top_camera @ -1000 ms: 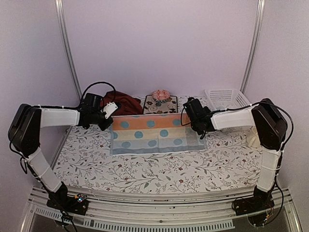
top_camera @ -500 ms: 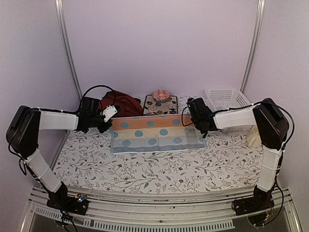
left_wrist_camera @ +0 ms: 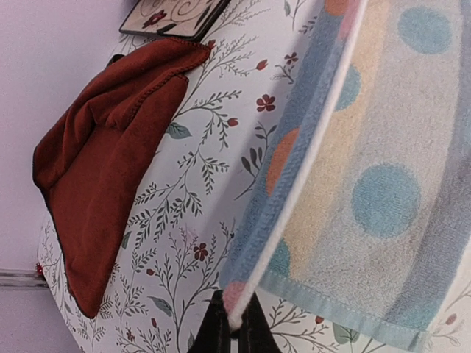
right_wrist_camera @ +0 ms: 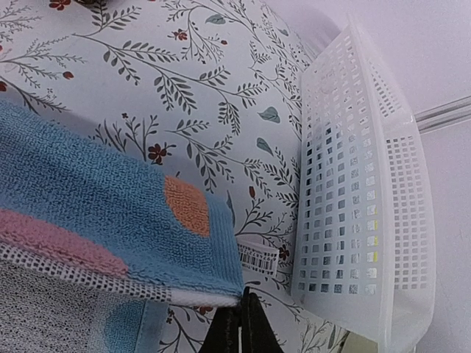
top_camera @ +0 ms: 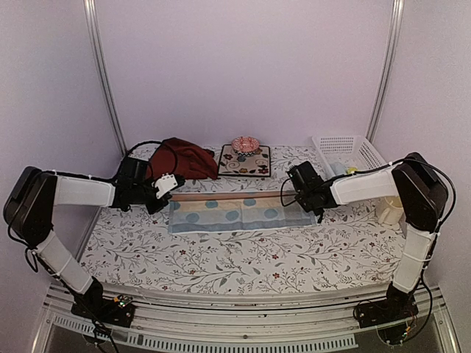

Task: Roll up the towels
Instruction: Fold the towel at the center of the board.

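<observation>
A striped towel [top_camera: 232, 214] with blue dots, in orange, yellow and blue bands, lies across the middle of the table with its far edge lifted and folded toward the near side. My left gripper [top_camera: 170, 193] is shut on its far left corner; in the left wrist view the gripper [left_wrist_camera: 235, 329] pinches the white-edged corner of this towel [left_wrist_camera: 368, 184]. My right gripper [top_camera: 296, 195] is shut on the far right corner, and the right wrist view shows the gripper [right_wrist_camera: 243, 323] clamped on the towel's [right_wrist_camera: 88, 191] hem. A dark red towel [top_camera: 184, 156] [left_wrist_camera: 103, 169] lies crumpled at the back left.
A white perforated basket [top_camera: 346, 151] [right_wrist_camera: 360, 198] stands at the back right. A dark floral mat [top_camera: 245, 160] [left_wrist_camera: 173, 15] carries a pink round thing [top_camera: 245, 144] at the back centre. A pale cup-like thing [top_camera: 388, 210] sits by the right arm.
Both grippers have sunk and carried the towel's far edge toward the near side. The towel shows as a narrower strip now, its orange band folded over.
</observation>
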Robot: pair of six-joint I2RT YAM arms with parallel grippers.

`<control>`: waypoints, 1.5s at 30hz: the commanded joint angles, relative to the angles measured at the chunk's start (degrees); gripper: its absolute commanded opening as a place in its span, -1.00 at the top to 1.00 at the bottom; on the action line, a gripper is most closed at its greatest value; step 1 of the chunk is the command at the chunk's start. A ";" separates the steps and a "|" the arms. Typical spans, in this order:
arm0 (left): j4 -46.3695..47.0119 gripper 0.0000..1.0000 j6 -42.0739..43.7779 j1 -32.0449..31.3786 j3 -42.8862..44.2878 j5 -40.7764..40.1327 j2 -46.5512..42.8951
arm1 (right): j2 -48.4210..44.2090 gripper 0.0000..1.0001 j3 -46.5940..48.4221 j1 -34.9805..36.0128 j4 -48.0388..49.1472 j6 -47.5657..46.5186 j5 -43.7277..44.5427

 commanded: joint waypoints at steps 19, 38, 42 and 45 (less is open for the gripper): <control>-7.66 1.00 8.82 2.02 -7.68 8.86 -8.60 | -6.21 0.97 -8.15 4.83 -15.28 14.74 2.48; -6.55 1.00 12.56 1.81 -11.52 8.89 -6.55 | -5.15 0.97 -10.33 8.79 -16.10 17.23 1.81; -6.09 1.00 13.08 1.77 -12.04 8.74 -6.13 | -5.04 0.97 -10.54 8.77 -15.76 17.16 1.89; -5.91 1.00 13.42 1.76 -12.26 8.68 -6.01 | -4.94 0.97 -10.64 8.82 -15.72 17.24 1.53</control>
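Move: Each hand already pinches one corner of the towel's raised far edge, stretched between them about 8 cm above the table; the near edge lies flat. Its left corner is some 11 cm straight back of the left hand, its right corner about 10 cm back and 1 cm right of the right hand. The red towel lies about 19 cm straight ahead of the left hand; the white basket is some 14 cm ahead and 19 cm right of the right hand. Keeping their pinch, both hands draw the raised edge back towards the near edge, left about 8 cm and right about 9 cm, laying the towel over its own near part. They also sink some 4 cm, the left mostly in the second half, while the left hand swings about 15 degrees clockwise with a slight downward tip and the right tips its fingers down a little. ##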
